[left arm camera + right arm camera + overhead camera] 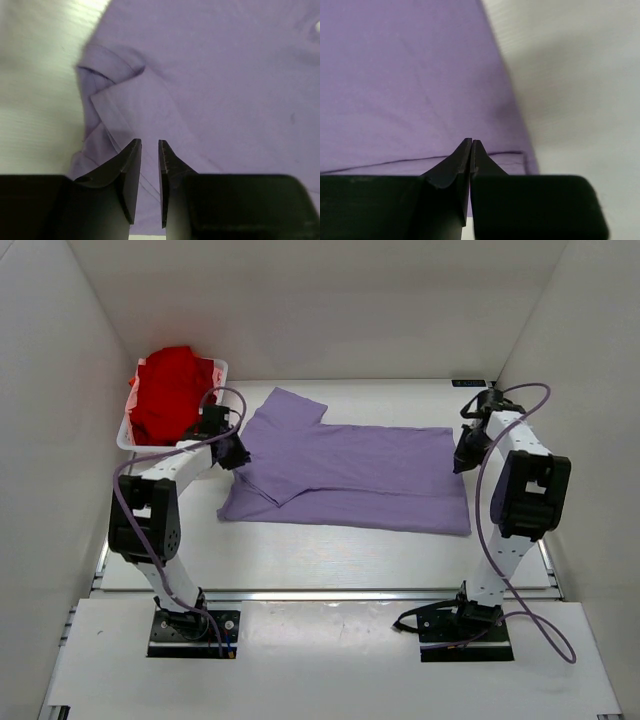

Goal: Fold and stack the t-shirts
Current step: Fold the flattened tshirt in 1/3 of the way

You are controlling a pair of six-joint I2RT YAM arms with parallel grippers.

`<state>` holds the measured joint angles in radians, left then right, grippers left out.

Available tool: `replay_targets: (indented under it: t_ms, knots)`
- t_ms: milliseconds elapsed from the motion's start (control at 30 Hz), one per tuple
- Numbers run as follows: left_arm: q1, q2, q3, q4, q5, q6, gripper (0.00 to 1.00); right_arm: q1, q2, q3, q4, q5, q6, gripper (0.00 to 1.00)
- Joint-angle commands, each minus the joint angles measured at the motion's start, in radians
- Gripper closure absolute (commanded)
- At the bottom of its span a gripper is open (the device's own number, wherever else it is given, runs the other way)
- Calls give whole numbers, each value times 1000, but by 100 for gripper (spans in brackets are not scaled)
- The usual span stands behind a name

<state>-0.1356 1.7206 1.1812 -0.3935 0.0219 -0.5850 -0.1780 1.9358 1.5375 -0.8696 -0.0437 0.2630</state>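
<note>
The lavender-purple t-shirt lies spread flat across the middle of the table, its left side partly folded over with one sleeve pointing to the back. The bright red t-shirt sits bunched in the white tray. My left gripper hovers over the purple shirt's left edge; in the left wrist view the left gripper stands open by a narrow gap with nothing in it, over purple cloth. My right gripper is at the shirt's right edge; in the right wrist view the right gripper is shut just above the hem, with no cloth visibly pinched.
The white tray stands at the back left, close behind my left arm. White walls enclose the table on three sides. Bare table lies between the shirt and the arm bases, and more table shows to the right of the shirt.
</note>
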Motion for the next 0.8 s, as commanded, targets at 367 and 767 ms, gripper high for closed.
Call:
replay_targets:
  t_ms: [367, 767]
  knots:
    - [-84, 10, -221, -51, 24, 14, 71, 74, 29, -178, 66, -113, 22, 100]
    - [-35, -125, -301, -74, 42, 69, 63, 86, -37, -318, 81, -119, 28, 100]
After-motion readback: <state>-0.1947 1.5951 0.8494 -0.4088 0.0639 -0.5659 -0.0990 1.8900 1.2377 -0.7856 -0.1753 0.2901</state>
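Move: The turned-down sleeve end of the purple t-shirt lies about 6 cm back, 5 cm right and 7 cm below the left hand. The far sleeve is some 17 cm ahead and 12 right, the white tray 16 ahead and 17 left. For the right hand, the right end of the fold line is about 5 cm back, 4 left and 6 below; the shirt's near right corner lies 15 back and 2 right. Both hands come down onto the shirt beside the fold, the left with its fingers slightly parted, the right with its fingers shut, and drag the cloth back towards the bases. The left sinks about 6.5 cm while coming back and slightly right, then slides back 6 cm more, tipping down some 10 degrees; the right sinks 5.5 cm while going left and back, then slides roughly 3 cm back. ##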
